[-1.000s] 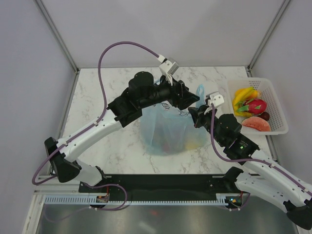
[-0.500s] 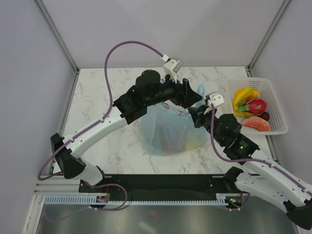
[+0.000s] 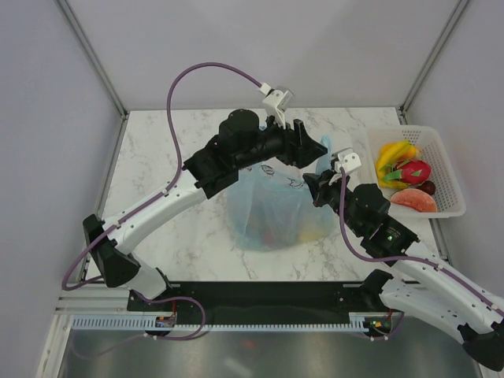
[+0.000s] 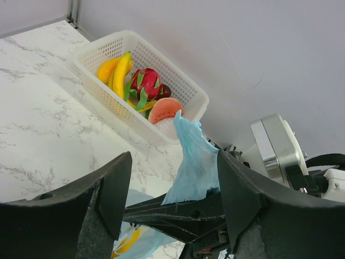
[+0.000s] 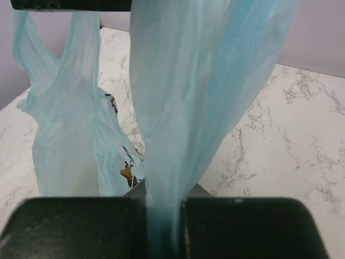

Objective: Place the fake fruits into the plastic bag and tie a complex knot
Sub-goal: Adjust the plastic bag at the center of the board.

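The light-blue plastic bag [image 3: 272, 206] stands mid-table with fake fruits showing dimly through it, one of them yellow [image 3: 315, 231]. My right gripper [image 3: 313, 187] is shut on one bag handle [image 5: 178, 108], which rises stretched from its jaws [image 5: 164, 202]. My left gripper [image 3: 303, 143] is open, and its jaws [image 4: 173, 162] straddle the handle's upright tip [image 4: 195, 162] just above the right gripper's fingers. More fake fruits lie in the white basket [image 3: 449, 177]: bananas [image 3: 394, 153], a dragon fruit [image 3: 413, 171], an orange-red slice [image 3: 413, 200] and a dark ball [image 3: 428, 187].
The mesh basket [image 4: 178, 86] sits at the table's right edge against the wall. The bag's other handle [image 5: 59, 81] hangs loose on the left of the right wrist view. Grey walls close in the marble table [image 3: 165, 157] at the back and both sides.
My left arm has shifted right and forward, bringing its jaws around the raised handle tip; they have narrowed slightly. The right gripper and the bag have stayed put.
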You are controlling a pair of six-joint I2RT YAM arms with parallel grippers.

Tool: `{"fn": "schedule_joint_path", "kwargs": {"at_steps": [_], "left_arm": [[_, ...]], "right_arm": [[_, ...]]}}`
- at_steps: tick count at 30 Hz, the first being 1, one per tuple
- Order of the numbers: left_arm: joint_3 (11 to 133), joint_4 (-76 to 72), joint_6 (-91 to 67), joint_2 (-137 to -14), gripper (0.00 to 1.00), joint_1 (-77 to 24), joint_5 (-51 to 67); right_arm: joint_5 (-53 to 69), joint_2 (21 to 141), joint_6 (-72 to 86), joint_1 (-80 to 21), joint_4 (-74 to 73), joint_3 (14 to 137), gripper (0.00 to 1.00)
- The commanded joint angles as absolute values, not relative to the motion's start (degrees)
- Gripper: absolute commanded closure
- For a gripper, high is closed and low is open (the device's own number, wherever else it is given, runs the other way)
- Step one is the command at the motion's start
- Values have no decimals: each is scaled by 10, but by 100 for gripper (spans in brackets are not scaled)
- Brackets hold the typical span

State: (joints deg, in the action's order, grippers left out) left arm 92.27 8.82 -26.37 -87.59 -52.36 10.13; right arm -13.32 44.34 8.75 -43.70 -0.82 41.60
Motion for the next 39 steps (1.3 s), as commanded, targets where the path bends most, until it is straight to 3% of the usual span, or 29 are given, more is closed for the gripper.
{"fn": "schedule_joint_path", "kwargs": {"at_steps": [1, 8, 10, 11, 13, 16, 18, 22, 23, 24, 25, 39], "left_arm": [[956, 68, -284, -886, 30, -524, 104], [963, 68, -288, -898, 31, -525, 112], [964, 67, -288, -902, 45, -525, 115], [965, 66, -287, -902, 61, -525, 115], [963, 67, -285, -901, 76, -525, 115], [961, 67, -284, -898, 85, -525, 115], [962, 67, -285, -898, 98, -525, 123], [964, 67, -284, -893, 98, -525, 113], [964, 66, -280, -891, 98, -525, 111], [963, 66, -280, -887, 98, -525, 106], [962, 64, -277, -884, 98, -525, 97], [932, 8, -238, -856, 98, -556, -66]], "right_arm": [[-123, 446, 83, -436, 15, 422, 100], [-121, 451, 84, -436, 15, 425, 100], [-121, 452, 83, -436, 15, 425, 100], [-121, 452, 83, -436, 15, 425, 100], [-122, 451, 84, -436, 15, 425, 100], [-124, 451, 83, -437, 15, 425, 100], [-126, 454, 83, -436, 15, 425, 100], [-126, 458, 85, -436, 14, 426, 96], [-126, 459, 86, -436, 15, 426, 88], [-129, 461, 88, -436, 15, 427, 73], [-141, 461, 97, -436, 14, 429, 70], [-297, 513, 171, -450, 9, 489, 52]]}}
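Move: Between and just beyond the left hand's open fingers stands the upper end of the plastic bag's gathered handle, about 2 cm to the right, 1 cm back and 2 cm below. The shut right fingers hold it lower down, some 11 cm below and 3 cm back from the left hand, 1 cm to its right. The bag's body lies about 4 cm back, 9 cm left and 33 cm below the left hand. From the right hand, the handle's upper end is about 9 cm above, 2 cm ahead and 1 cm right. Easing about 1 cm to the right, the left hand shuts its fingers on the upper end of the bag handle and holds, then lifts some 2 cm with a little forward drift, turning slightly counter-clockwise. Once that pinch is made, the right fingers open to nearly half and let go of the handle lower down, the hand going about 3 cm forward while turning some 10 degrees clockwise. ##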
